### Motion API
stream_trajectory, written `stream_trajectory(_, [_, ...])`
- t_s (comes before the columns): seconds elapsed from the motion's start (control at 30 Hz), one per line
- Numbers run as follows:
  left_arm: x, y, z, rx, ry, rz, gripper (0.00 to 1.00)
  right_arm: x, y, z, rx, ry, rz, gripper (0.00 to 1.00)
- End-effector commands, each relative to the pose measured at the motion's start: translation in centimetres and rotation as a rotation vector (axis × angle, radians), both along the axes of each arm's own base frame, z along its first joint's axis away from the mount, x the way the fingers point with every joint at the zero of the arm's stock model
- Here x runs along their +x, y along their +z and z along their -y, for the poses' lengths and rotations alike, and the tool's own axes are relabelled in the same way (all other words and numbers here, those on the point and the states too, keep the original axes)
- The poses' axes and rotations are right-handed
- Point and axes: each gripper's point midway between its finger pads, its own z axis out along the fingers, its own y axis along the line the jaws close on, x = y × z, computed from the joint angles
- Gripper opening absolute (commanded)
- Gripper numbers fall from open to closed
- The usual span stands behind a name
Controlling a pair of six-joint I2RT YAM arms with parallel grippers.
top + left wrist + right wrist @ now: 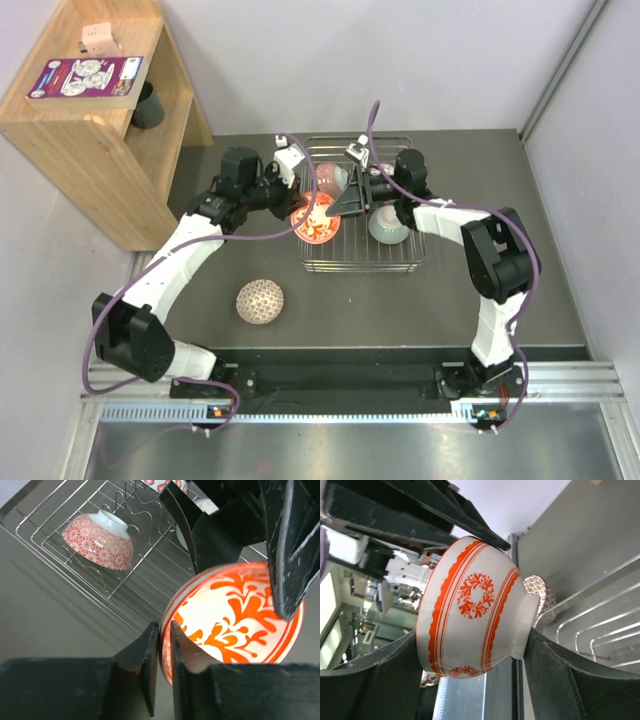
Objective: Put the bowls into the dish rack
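The red-orange floral bowl (313, 222) (230, 615) (470, 610) hangs tilted over the left end of the silver wire dish rack (360, 264) (60, 550), held by both arms. My left gripper (305, 203) (165, 630) is shut on its rim, one finger inside and one outside. My right gripper (345, 205) (470, 641) is shut across it, from rim to foot. A pink-red patterned bowl (100, 542) (330, 180) and a pale mint green bowl (386, 226) sit in the rack. The beige mesh bowl (260, 301) (540, 592) stands upright on the table.
A wooden shelf (90, 130) with a dark cup (148, 105) stands at the back left. The two arms meet over the rack's left half. Walls close in on the right and behind.
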Motion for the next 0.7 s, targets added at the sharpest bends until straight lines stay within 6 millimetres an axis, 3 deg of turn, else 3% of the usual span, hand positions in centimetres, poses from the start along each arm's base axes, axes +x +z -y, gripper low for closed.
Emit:
stream_trajectory(0.0, [0.4,3.0,1.6,-0.074,-0.044,0.089,0.24,0.4,0.1,-1.0,-0.084,-0.065,0.134,0.00])
stream_trajectory(0.33, [0.5,2.9,1.4,-0.075,-0.031,0.088,0.77,2.3,-0.7,0.5,-0.152,-0.180,0.122,0.00])
stream_trajectory(0.37, [0.6,2.9,1.3,-0.075,-0.023,0.087,0.89,3.6,-0.6,0.5,-0.178,-0.216,0.226,0.00])
stream_trajectory(0.43, [1.0,3.3,0.9,-0.081,0.008,0.089,0.99,3.9,-1.6,1.2,-0.250,-0.242,0.201,0.00])
stream_trajectory(0.67, [2.9,3.5,-2.9,-0.102,0.119,0.050,0.99,5.7,-0.8,3.2,-0.366,-0.378,0.299,0.00])
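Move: The right hand already grips the orange bowl across rim and foot; the open rack space it is being taken to lies about 4 cm ahead, 2 cm to the left and some 11 cm below. The red-flowered bowl stands roughly 11 cm ahead, 2 cm left and 11 cm down, the green bowl level with the hand, about 11 cm to the right and as low. The left hand still pinches the rim, the orange bowl's middle about 5 cm to its right, level fore and aft, a little lower. Down first, then increasingly forward and a little right, the right hand carries the orange bowl some 6 cm lower and 4 cm farther out towards the rack, its grip kept, while the fingers tip down about 20 degrees and swing clockwise some 15. Meanwhile the left hand opens wide and lets go of the rim, staying nearly in place and only starting to ease forward and left at the end. ##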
